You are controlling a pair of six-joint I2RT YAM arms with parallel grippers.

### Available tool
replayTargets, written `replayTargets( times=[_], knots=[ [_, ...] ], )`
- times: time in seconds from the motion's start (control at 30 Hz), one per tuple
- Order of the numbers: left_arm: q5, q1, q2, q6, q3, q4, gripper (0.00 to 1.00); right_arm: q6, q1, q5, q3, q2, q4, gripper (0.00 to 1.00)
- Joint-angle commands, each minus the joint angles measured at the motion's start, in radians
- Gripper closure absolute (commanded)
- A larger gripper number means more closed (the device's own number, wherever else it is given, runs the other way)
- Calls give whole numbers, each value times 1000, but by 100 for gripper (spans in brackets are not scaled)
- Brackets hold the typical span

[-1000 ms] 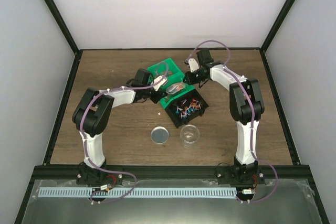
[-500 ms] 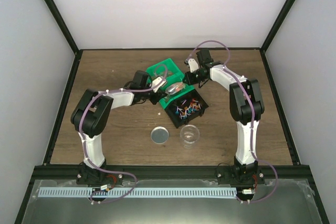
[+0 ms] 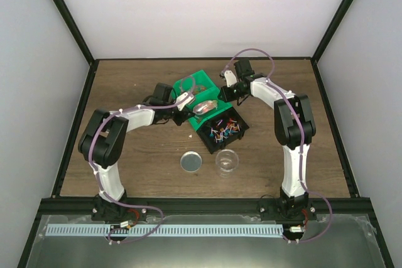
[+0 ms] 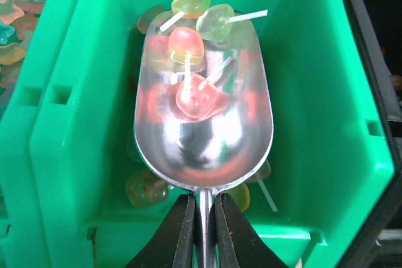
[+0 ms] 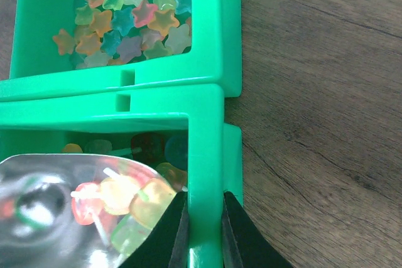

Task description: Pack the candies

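Note:
A metal scoop [image 4: 204,123] lies inside the green bin [image 4: 81,123], carrying a few translucent lollipop sweets [image 4: 187,45]. My left gripper [image 4: 202,224] is shut on the scoop's handle; from above it sits at the bin's left side [image 3: 190,100]. My right gripper [image 5: 202,230] is shut on the green bin's wall [image 5: 206,130], at its right edge in the top view [image 3: 227,92]. The small wrapped candies [image 3: 221,131] in red, blue, orange and white fill a black bin [image 3: 242,128] just in front. A clear cup [image 3: 227,161] stands upright nearer the arms.
The green bin's far compartment holds star-shaped gummies [image 5: 125,17]. A round grey lid [image 3: 191,162] lies flat left of the cup. One stray sweet [image 3: 190,135] sits on the wooden table [image 3: 125,86] left of the black bin. Black frame rails edge the table.
My left arm's elbow and wrist have swung to the left, while the scoop stays over the green bin. The right arm has not moved.

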Motion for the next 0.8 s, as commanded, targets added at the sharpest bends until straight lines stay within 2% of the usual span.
replayTargets(
  times=[0.0, 0.1, 0.23, 0.43, 0.5, 0.67, 0.77],
  knots=[
    [49, 14, -58, 57, -4, -40, 96, -17, 14, -12, 6, -32, -7, 99],
    [59, 20, -81, 81, -11, -53, 96, -23, 13, -15, 9, -34, 4, 98],
    [68, 32, -115, 112, -31, -68, 96, -35, 10, -16, 8, -45, 1, 83],
    [86, 44, -171, 98, -47, -67, 96, -37, 7, -38, 32, -64, -26, 39],
    [85, 46, -187, 104, -48, -77, 96, -35, 2, -47, 45, -80, -29, 28],
    [107, 56, -248, 133, -94, -72, 96, -31, -12, -90, 61, -99, -38, 22],
    [126, 56, -280, 115, -137, -20, 96, -65, -27, -119, 16, -149, -30, 18]
  ],
)
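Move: The left hand holds the loaded scoop; the glass jar it is meant for stands about 16 cm back and 12 cm to its right, a little lower. From that hand the green candy compartment is some 6 cm right and 2 cm ahead, the black bin about 10 cm right and 5 cm back, and the round lid straight back about 15 cm. From the right hand, fingers shut on the tray's rim, the jar is about 21 cm back and 2 cm right. The left hand keeps its pinch on the scoop's handle and lifts the loaded scoop about 5 cm up out of the green compartment, easing some 3 cm back and slightly less to the left as it goes, with only a slight tilt so that the bowl stays open side up. The right hand first stays clamped on the tray's rim, then spreads its fingers wide, lets go of the rim and rises nearly straight up by about 3.5 cm. ##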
